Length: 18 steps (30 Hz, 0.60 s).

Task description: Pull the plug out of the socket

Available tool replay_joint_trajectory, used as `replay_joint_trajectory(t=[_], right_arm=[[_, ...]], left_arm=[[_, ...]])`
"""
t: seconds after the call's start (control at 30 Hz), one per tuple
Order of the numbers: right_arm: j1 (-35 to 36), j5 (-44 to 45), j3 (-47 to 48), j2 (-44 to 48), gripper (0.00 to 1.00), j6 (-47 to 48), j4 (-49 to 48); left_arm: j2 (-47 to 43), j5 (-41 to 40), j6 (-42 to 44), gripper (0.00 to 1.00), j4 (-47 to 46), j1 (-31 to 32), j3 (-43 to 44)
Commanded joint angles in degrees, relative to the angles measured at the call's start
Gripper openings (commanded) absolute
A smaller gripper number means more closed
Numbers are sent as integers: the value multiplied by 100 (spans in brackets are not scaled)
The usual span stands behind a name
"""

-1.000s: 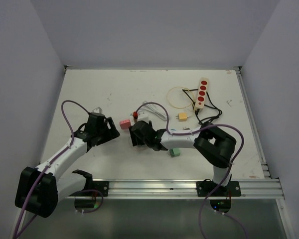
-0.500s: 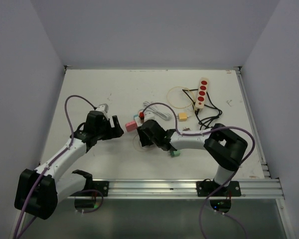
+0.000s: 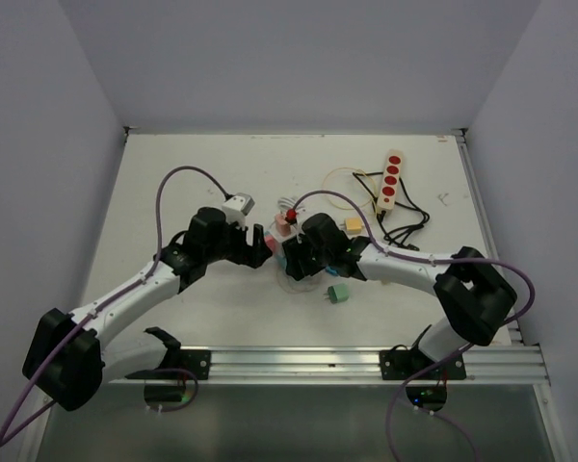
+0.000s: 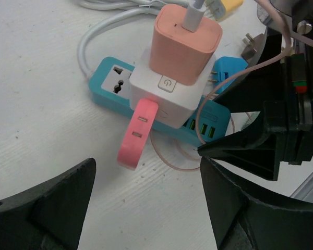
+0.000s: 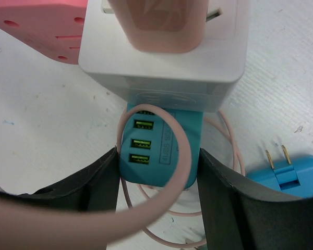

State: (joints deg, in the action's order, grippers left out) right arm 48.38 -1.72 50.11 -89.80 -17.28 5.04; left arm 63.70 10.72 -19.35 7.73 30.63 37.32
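The socket is a teal strip [image 4: 113, 82] with green USB ports [image 5: 138, 141], lying on the white table. A white adapter cube [image 4: 167, 99] sits on it. A peach plug [image 4: 185, 44] with a white cable is pushed into the cube's top. A flat pink plug [image 4: 138, 133] sticks out of the cube's side. My right gripper [image 5: 159, 166] is shut on the strip's USB end, one finger against each side. My left gripper [image 4: 146, 172] is open, just short of the pink plug and touching nothing. In the top view the two grippers [image 3: 255, 252] [image 3: 291, 255] meet at the cluster.
A thin pinkish cable loop [image 5: 183, 156] lies over and around the strip's end. A loose blue plug [image 5: 295, 169] rests beside it. Farther off lie a green plug [image 3: 337, 294], a yellow plug [image 3: 353, 224] and a beige strip with red sockets [image 3: 391, 180] with black cable.
Both arms have swung to the right, the left one farther from its base, and the socket cluster has shifted right with them. The right jaws have narrowed onto the teal strip. The left jaws have opened slightly.
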Motion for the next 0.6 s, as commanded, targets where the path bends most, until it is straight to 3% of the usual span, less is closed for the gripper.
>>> replay_joint_trajectory(t=[0.0, 0.57], right_arm=[[-30, -698, 69, 349, 0, 260, -29], [-145, -1006, 34, 507, 0, 199, 41]], left_arm=[[212, -140, 300, 83, -570, 39, 126], [784, -202, 608, 48, -843, 408, 197]])
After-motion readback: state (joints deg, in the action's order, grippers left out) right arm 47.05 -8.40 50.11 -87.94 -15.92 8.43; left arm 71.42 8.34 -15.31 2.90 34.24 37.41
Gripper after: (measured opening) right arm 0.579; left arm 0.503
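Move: The pink plug on the side of the white cube lies about 3 cm ahead of the left hand, 2 cm to its right and 4 cm below. The cube is some 5 cm ahead of that hand, 6 cm right and 4 cm below; the peach plug stands on top of the cube, about level with the hand, and the teal strip runs right under it. From the right hand, already gripping the strip's end, the pink plug is about 3 cm ahead, 6 cm left and 3 cm higher. Bring the left gripper down about 3 cm, then nearly 2 cm to the right, until its fingertips straddle the pink plug, closing the wide-open fingers to about half without gripping yet. Meanwhile keep the right fingers clamped on the teal strip's end and draw it back some 1.5 cm, towards the base, with a slight counter-clockwise turn. ##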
